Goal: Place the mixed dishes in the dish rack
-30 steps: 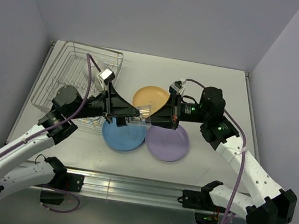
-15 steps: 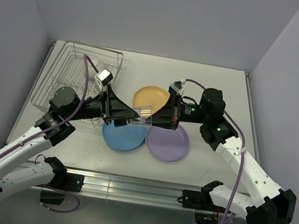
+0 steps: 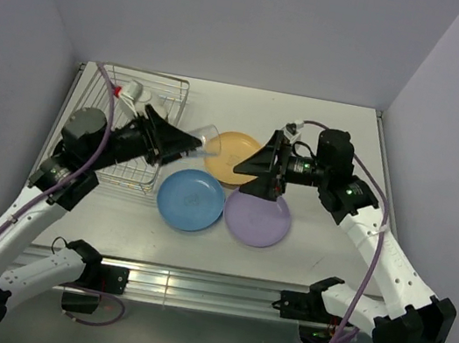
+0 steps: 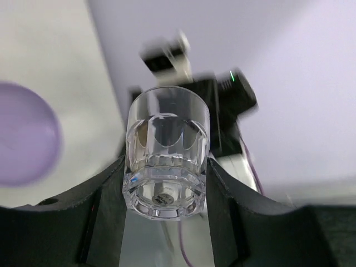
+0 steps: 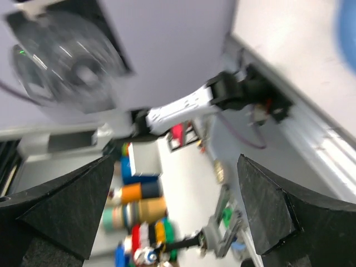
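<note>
My left gripper (image 3: pixel 192 142) is shut on the small clear glass (image 3: pixel 207 139) and holds it on its side above the table, just right of the dish rack (image 3: pixel 99 126). In the left wrist view the glass (image 4: pixel 166 149) sits base-first between both fingers (image 4: pixel 105 211). My right gripper (image 3: pixel 251 165) stands open and apart from the glass, over the yellow-orange plate (image 3: pixel 235 148). Nothing lies between its fingers (image 5: pixel 61 206) in the right wrist view. The blue plate (image 3: pixel 190 200) and purple plate (image 3: pixel 257 219) lie flat in front.
The silver wire rack stands at the table's back left, against the left wall. The three plates crowd the middle of the table. The purple plate (image 4: pixel 22 133) shows left of the glass in the left wrist view. The table's front rail (image 3: pixel 209 288) runs by the arm bases.
The right gripper opened, let go of the glass and drew back to the right. The left gripper closed on the glass and carried it up and left toward the rack.
</note>
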You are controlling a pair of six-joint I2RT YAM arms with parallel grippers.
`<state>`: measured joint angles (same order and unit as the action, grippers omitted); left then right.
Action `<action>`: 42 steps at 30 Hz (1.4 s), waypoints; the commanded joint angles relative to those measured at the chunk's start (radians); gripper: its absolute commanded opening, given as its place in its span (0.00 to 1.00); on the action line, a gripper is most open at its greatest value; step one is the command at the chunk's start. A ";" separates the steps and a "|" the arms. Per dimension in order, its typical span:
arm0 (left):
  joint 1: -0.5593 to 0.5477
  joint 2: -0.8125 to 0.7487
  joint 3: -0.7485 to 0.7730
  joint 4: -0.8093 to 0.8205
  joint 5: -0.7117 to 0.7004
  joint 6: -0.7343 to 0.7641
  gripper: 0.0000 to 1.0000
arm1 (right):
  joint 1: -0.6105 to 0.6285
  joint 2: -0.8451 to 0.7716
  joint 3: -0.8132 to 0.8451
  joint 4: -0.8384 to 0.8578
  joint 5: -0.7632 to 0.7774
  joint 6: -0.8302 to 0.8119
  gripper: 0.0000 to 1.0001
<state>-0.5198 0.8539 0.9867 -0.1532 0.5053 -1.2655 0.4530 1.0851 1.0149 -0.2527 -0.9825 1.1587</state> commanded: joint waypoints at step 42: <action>0.658 1.449 1.297 -0.735 -0.694 0.640 0.00 | 0.010 0.246 0.429 -0.893 0.679 -0.768 1.00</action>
<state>0.1387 2.3096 2.2272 -0.9096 -0.2325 -0.6540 0.4648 1.3224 1.3888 -1.1450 -0.3283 0.3988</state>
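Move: The glass is already in the left fingers; the free far-left corner of the dish rack, where it is being taken, lies about 38 cm ahead, 33 cm left and 33 cm below. The white bowl in the rack stands some 9 cm right of that corner and 5 cm nearer, the steel cup about 15 cm right and 10 nearer. From the empty right hand, the purple plate is about 10 cm ahead, 11 right and 33 below; the blue plate 12 ahead, 10 left. The glass, still gripped by the left hand, sweeps quickly forward and left about 50 cm towards the rack's far-left corner, sinking on the way and then going mostly down, as the wrist turns some 90 degrees from fingers pointing right to forward and steeply down. The right hand, open and empty, sinks and draws right towards the purple plate, its fingers tipping downward. ##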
